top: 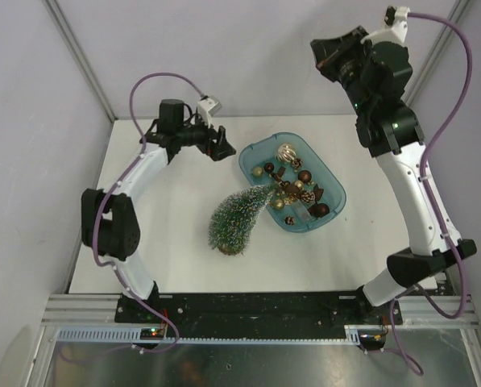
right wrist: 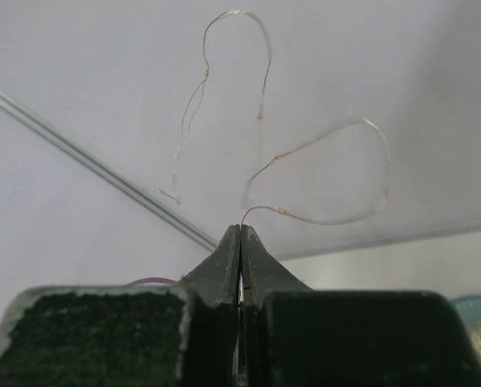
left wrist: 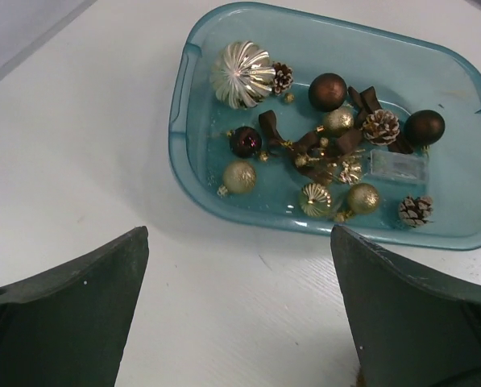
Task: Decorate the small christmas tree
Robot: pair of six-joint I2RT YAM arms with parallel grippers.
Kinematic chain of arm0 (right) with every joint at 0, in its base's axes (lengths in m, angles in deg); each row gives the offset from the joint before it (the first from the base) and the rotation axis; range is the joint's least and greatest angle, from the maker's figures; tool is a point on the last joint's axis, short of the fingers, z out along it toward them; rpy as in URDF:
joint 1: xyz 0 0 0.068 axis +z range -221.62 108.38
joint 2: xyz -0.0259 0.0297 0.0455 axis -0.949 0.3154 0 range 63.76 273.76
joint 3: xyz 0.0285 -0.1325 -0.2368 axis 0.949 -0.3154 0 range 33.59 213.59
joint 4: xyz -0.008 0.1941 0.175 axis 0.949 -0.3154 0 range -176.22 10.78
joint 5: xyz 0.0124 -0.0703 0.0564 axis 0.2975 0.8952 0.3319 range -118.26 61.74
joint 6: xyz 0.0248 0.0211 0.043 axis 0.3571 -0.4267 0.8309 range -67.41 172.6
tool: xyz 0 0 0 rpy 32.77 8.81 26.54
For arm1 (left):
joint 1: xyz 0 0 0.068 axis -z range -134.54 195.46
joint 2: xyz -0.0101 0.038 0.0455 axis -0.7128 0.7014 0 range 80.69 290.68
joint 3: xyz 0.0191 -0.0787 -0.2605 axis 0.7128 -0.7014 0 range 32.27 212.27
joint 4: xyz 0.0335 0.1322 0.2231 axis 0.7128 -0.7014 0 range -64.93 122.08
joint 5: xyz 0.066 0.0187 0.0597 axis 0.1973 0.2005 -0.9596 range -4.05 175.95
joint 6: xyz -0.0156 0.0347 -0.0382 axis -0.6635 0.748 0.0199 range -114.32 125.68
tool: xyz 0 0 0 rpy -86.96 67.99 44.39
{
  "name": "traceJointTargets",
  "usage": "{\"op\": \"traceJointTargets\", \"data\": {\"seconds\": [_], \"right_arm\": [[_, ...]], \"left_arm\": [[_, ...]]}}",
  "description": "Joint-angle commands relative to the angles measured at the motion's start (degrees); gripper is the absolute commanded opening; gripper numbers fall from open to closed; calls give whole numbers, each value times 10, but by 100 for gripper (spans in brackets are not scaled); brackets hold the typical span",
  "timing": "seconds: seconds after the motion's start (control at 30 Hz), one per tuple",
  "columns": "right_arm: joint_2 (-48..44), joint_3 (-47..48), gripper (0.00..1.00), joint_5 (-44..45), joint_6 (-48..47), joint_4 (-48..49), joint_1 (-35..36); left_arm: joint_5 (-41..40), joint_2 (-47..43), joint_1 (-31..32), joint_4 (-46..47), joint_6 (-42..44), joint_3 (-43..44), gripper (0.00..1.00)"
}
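Observation:
The small christmas tree (top: 238, 219), green with frosted bristles, is on the white table with its tip pointing at the teal tray (top: 248, 157). The tray (left wrist: 180, 121) holds a ribbed silver ball (left wrist: 242, 74), brown and gold balls, pine cones and brown ribbons. My left gripper (top: 221, 147) hovers left of the tray, open and with nothing in it (left wrist: 240, 234). My right gripper (top: 325, 55) is raised high at the back right. In the right wrist view it (right wrist: 240, 227) is shut on a thin wire light string (right wrist: 282, 211) that loops up from its tips.
White walls with a metal corner post (top: 79, 56) close in the table at the back and left. The right arm's link (top: 409, 185) stretches up beside the tray's right side. Black base rail (top: 248, 310) runs along the near edge.

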Motion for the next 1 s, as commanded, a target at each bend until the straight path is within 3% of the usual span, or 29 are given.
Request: {"op": "traceJointTargets", "data": {"seconds": [0.0,0.13,0.33,0.63,0.97], "right_arm": [[68,120,0,-70,-29,-47,-5],[122,216,0,-125,-22,-62,-23],[145,260,0,-206,13,-49,-68],[63,169,0,-269,-2,-16,-104],[8,99,0,-314,0,8,-150]], "left_arm": [[15,52,13,21,48,68,100],[56,78,26,28,61,91,100],[77,86,54,52,102,85,100],[96,143,84,82,48,151,100],[50,171,110,83,7,191,98]]}}
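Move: High above the middle of the tray, with the tray about 53 cm below, the right fingers pinch the wire garland's end. The tree is roughly 20 cm back and 20 cm left of that hand, its middle 41 cm lower. From the open left hand, the garland's held end lies about 22 cm right and 33 cm up; the tray centre is 20 cm right and 20 cm down, and the tree 20 cm back, 3 cm right, 8 cm down. Sweeping about 12 cm to the right, nearly level, the open left hand comes in over the tray's left side towards the garland, turning some 15 degrees clockwise. The right hand keeps its pinch on the wire, going forward, left and up a few centimetres, then back about 5 cm and right, still rising, while turning counter-clockwise. ##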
